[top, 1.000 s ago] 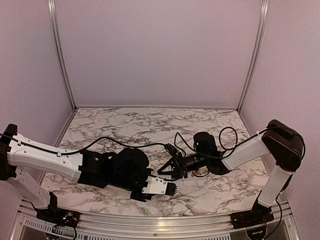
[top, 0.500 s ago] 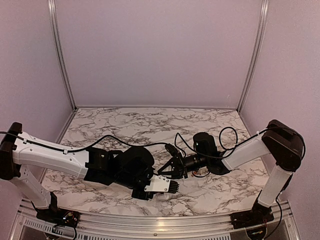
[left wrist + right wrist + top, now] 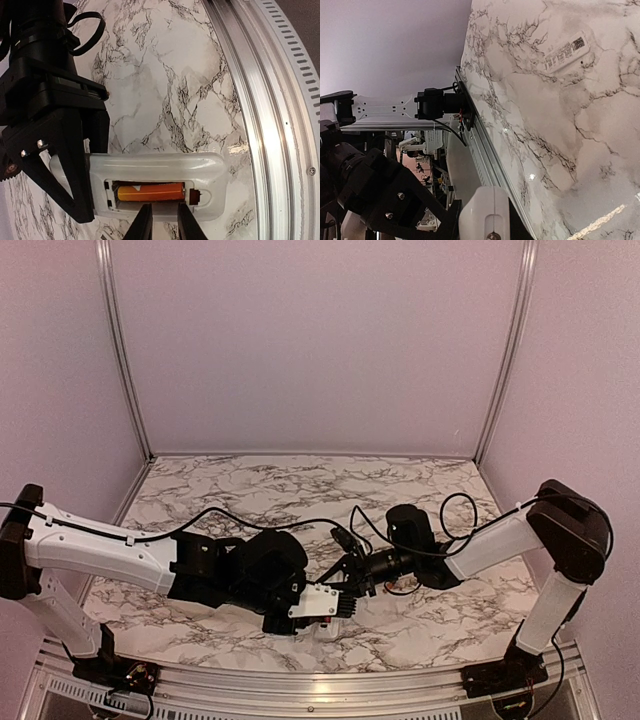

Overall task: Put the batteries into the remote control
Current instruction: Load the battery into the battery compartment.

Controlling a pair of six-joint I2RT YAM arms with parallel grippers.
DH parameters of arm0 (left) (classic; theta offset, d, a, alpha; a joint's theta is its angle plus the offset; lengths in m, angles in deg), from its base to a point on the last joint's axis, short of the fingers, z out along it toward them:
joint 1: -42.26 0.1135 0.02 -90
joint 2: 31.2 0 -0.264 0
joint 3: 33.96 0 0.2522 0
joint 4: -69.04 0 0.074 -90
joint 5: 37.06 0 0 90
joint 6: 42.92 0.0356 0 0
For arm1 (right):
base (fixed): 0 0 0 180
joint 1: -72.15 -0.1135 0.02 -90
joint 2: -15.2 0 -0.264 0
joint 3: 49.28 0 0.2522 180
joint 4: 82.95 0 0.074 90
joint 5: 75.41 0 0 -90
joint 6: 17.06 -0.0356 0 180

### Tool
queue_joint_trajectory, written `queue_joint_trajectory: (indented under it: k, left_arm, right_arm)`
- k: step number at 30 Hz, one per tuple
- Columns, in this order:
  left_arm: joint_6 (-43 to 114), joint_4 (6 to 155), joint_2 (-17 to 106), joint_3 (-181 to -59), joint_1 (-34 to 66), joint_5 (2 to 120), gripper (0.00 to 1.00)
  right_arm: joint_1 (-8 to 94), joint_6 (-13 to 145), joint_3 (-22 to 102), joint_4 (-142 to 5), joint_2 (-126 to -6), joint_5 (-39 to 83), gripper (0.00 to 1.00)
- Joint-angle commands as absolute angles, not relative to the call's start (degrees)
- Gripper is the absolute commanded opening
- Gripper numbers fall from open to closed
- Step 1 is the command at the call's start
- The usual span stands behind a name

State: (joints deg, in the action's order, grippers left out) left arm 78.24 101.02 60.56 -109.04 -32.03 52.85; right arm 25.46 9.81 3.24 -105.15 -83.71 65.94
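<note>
The white remote control hangs back-up just above the marble near the front rail, its battery bay uncovered. One orange battery lies in the far slot of the bay; the near slot looks bare. My right gripper is shut on the remote's left end, and that end shows between its jaws in the right wrist view. My left gripper hovers at the bay's near edge, its fingertips a narrow gap apart with nothing between them. In the top view both grippers meet at front centre and the remote is mostly hidden.
The aluminium front rail runs close beside the remote's free end. A barcode sticker lies flat on the marble farther back. The left arm's black wrist and loose cables crowd the front centre.
The left arm has shifted slightly back toward the right gripper. Its fingertips have parted a little.
</note>
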Motion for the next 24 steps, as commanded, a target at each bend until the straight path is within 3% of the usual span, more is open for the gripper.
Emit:
queue_joint_trajectory:
  k: [1, 5, 8, 14, 16, 24]
  left_arm:
    - [76.01, 98.99, 55.38, -106.38, -31.11, 49.65, 0.19]
    - [75.47, 96.85, 51.14, -103.19, -31.13, 47.99, 0.21]
    - [73.02, 96.14, 49.56, -101.79, -31.13, 46.65, 0.29]
    - [55.56, 89.89, 46.83, -100.13, -30.80, 42.69, 0.70]
    - [47.04, 87.13, 45.09, -98.91, -30.40, 42.53, 0.96]
    - [21.22, 76.72, 43.03, -93.61, -28.67, 48.80, 0.99]
  right_arm:
    - [24.82, 10.32, 5.12, -106.55, -81.30, 67.73, 0.00]
    - [25.17, 10.23, 4.91, -107.02, -81.21, 67.59, 0.00]
    - [25.39, 10.45, 4.94, -106.93, -80.97, 67.35, 0.00]
    - [25.82, 10.97, 4.88, -107.52, -80.88, 66.23, 0.00]
    - [26.07, 11.17, 4.89, -107.91, -80.65, 65.85, 0.00]
    - [26.36, 12.45, 5.84, -108.12, -79.80, 65.25, 0.00]
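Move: The battery already lying in the remote's compartment is right at the left fingertips, about 1 cm to their right and 1 cm below. From the left hand, the loose second battery lies on the table some 10 cm ahead, 17 cm to the right and 11 cm down; the battery cover is about 10 cm ahead, 11 cm to the left and equally low. From the right hand, the loaded battery sits roughly 7 cm back, 2 cm left and 2 cm down. Left hand rises some 8 cm off the loaded battery, easing forward-left, twisting counter-clockwise, spreading its fingers wide. ##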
